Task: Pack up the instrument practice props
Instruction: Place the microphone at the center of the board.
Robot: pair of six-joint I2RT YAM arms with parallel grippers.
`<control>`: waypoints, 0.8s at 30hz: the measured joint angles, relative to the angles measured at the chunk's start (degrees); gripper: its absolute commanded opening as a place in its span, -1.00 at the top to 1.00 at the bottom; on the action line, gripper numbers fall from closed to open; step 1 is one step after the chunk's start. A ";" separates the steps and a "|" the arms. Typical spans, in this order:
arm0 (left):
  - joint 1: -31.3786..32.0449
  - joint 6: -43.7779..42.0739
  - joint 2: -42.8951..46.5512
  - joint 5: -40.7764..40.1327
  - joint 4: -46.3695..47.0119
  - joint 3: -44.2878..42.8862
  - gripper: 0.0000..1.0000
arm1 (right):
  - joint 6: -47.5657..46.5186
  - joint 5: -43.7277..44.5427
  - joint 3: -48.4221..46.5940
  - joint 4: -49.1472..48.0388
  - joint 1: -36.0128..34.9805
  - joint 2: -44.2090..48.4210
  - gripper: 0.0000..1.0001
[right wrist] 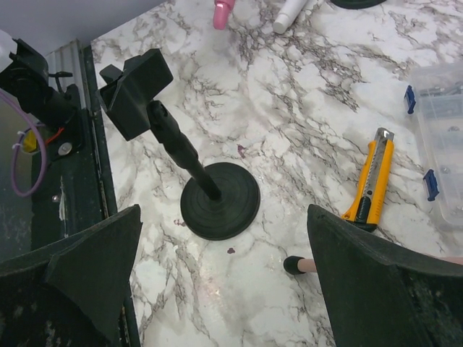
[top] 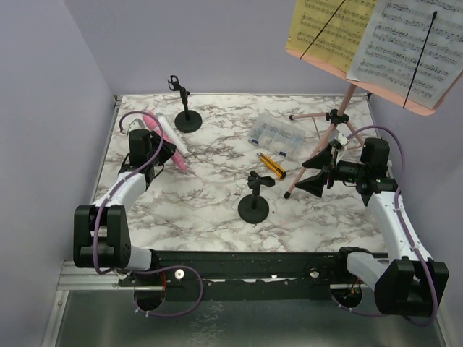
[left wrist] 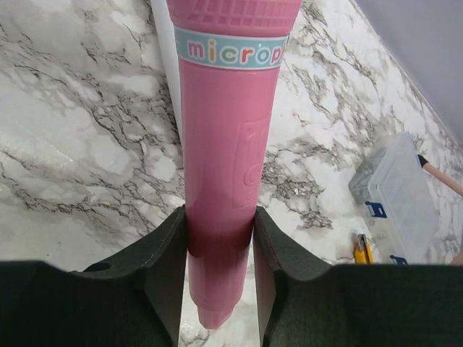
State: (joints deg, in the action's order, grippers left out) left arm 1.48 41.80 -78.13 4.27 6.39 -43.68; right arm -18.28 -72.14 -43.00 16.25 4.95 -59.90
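My left gripper (top: 162, 150) is shut on the lower handle of the pink microphone (left wrist: 228, 144), which points away from it over the left of the table. The white microphone (top: 171, 134) lies right beside the pink one. One black mic holder (top: 254, 208) stands mid-table, the other (top: 189, 119) near the back. The pink tripod music rack (top: 338, 121) stands at the right with a yellow page (top: 329, 29) and a white page (top: 409, 47) of sheet music on it. My right gripper (right wrist: 224, 220) is open and empty, just right of the near holder (right wrist: 220, 200) and beside a rack foot (right wrist: 298, 265).
A clear plastic compartment box (top: 275, 134) sits at centre back, with a yellow-and-black utility knife (top: 271, 165) in front of it. Walls close in the left, back and right. The rack's legs spread over the right side of the marble table (top: 217, 181).
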 measured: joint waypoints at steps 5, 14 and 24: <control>-3.50 0.00 -5.81 2.21 0.48 -2.56 1.00 | -0.48 0.52 0.00 0.00 0.00 0.35 -0.99; -7.39 0.37 -16.81 7.37 0.61 -8.13 0.97 | -1.18 0.74 0.13 0.15 0.00 0.70 -0.99; -8.83 0.90 -26.18 11.85 -2.08 -17.68 0.78 | -1.38 0.74 0.33 0.20 0.00 1.25 -1.00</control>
State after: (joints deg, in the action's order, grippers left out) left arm -7.35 42.70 -104.31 16.12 4.32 -61.36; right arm -19.66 -71.40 -42.68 16.45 4.95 -58.65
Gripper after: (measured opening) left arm 0.376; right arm 0.997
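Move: The left hand already holds the pink microphone. Its spot, the bare board just left of the white microphone, lies some 9 cm ahead of this hand, 4 cm to its left and about 10 cm down. The white microphone lies 9 cm ahead, 1 cm left; the far stand's base is 15 cm ahead, 4 cm right. From the right hand, the spot is roughly 24 cm ahead, 42 cm left and 18 cm down. Keep the left fingers shut on the pink microphone and carry it forward about 7 cm while sinking some 6 cm, towards the board just left of the white microphone. Take the drift of 3 or 4 cm to the left early and most of the drop before the last stretch, which runs nearly level forward; tip the fingers down about 10 degrees, letting the hand's left side dip slightly. ##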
